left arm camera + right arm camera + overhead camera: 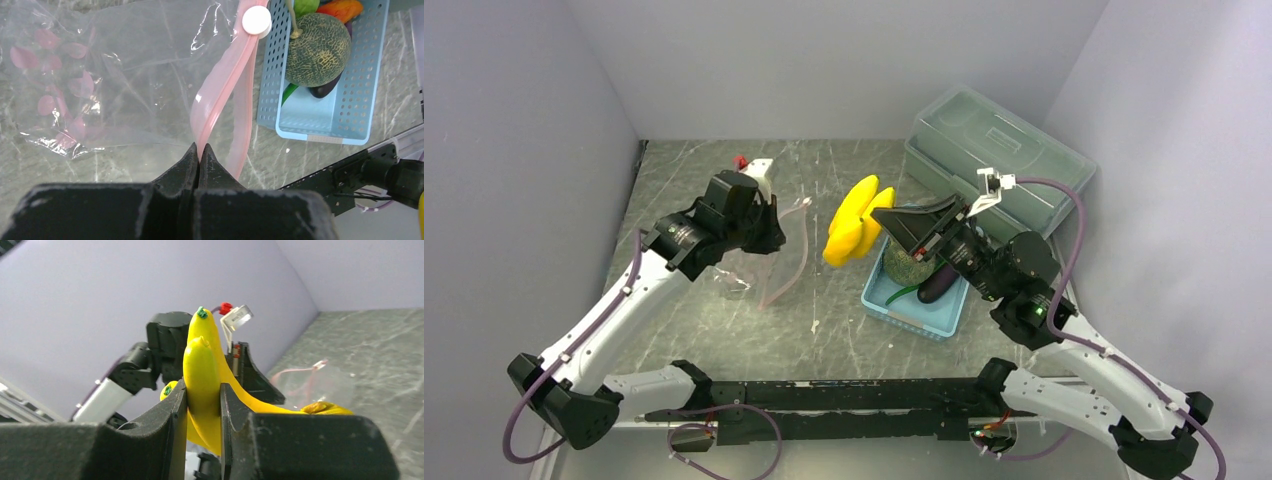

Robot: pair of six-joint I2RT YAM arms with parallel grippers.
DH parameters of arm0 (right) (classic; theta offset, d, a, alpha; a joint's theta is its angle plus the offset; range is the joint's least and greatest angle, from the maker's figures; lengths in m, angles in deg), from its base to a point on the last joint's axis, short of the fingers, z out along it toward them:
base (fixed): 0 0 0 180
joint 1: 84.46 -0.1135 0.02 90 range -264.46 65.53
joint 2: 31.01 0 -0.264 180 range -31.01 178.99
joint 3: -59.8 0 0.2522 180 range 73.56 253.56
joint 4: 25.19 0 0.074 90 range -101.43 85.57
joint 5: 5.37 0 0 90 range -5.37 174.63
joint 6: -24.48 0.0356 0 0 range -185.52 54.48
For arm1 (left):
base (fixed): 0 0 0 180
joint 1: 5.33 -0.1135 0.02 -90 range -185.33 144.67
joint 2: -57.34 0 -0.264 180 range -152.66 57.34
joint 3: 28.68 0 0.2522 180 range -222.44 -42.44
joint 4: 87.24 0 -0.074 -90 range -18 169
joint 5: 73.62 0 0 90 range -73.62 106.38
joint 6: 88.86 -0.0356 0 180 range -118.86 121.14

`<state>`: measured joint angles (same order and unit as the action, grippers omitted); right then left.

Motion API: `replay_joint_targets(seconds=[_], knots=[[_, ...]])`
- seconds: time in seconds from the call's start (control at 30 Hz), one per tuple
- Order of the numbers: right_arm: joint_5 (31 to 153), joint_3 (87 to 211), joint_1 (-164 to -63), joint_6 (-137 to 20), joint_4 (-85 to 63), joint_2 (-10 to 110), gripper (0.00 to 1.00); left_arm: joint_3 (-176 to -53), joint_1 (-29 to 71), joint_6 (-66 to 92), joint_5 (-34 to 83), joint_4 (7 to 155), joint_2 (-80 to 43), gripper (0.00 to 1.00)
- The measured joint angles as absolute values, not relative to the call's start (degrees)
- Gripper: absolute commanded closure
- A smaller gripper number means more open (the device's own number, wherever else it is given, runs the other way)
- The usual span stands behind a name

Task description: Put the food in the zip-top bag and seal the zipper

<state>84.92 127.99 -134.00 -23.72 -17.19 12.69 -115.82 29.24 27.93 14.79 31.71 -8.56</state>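
My left gripper (199,146) is shut on the pale pink zipper (220,90) of the clear zip-top bag (125,65), holding one lip up so the mouth gapes. A white slider (256,20) sits at the strip's far end. From above, the left gripper (764,215) hangs over the bag (764,262). My right gripper (202,387) is shut on the yellow bananas (200,360), held in the air (852,225) between bag and basket. The netted melon (317,50), lime-green fruit (306,5), orange-red piece (342,9) and purple eggplant (325,90) lie in the basket.
The light blue basket (894,305) stands right of centre, under my right wrist. A translucent grey-green lidded box (994,150) fills the back right corner. Grey walls close in the left, back and right. A black rail (844,395) runs along the near edge.
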Motion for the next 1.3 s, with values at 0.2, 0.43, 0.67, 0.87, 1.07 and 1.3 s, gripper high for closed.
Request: replay_joint_targets(seconds=[0.2,0.43,0.67,0.87,1.07,1.3], knots=[[83.61,123.29,-134.0,-15.58,-27.74,12.52,1.0,-117.35,29.09,32.04,14.55,32.73,-9.24,1.0],[82.17,120.3,-134.0,-6.54,-38.26,13.92,1.0,-119.28,28.98,36.63,14.59,35.38,-9.22,1.0],[82.08,119.1,-134.03,0.13,-46.1,17.09,1.0,-119.3,28.98,40.91,14.9,37.11,-8.56,1.0],[82.1,118.44,-134.03,4.81,-51.44,20.5,1.0,-119.34,28.98,43.25,15.1,39.07,-6.71,1.0],[82.08,117.08,-134.0,8.61,-55.26,23.84,1.0,-119.39,28.98,45.13,15.69,39.58,-5.61,1.0],[81.58,115.01,-134.03,10.75,-57.03,24.89,1.0,-119.39,28.93,46.44,16.54,40.78,-4.3,1.0]])
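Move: The bag's mouth, which the right hand's bananas are meant for, lies about 13 cm to the right hand's left, 9 ahead and some 24 below. The blue basket with the melon sits 9 cm to the right of that hand, 7 ahead and 39 down. From the left hand, pinching the rim, the bananas are some 12 cm right, 5 back and 18 above; the white slider is 8 cm ahead, 4 right and 8 lower. The bananas, still pinched by the right hand, are first lifted about 4 cm as its wrist tilts the fingers upward some 30 degrees, then carried left and forward towards the bag's mouth while sinking about 3 cm. The left hand keeps its pinch on the rim and raises the bag some 9 cm, easing slightly right and swinging its fingers rightward and nearer level. ##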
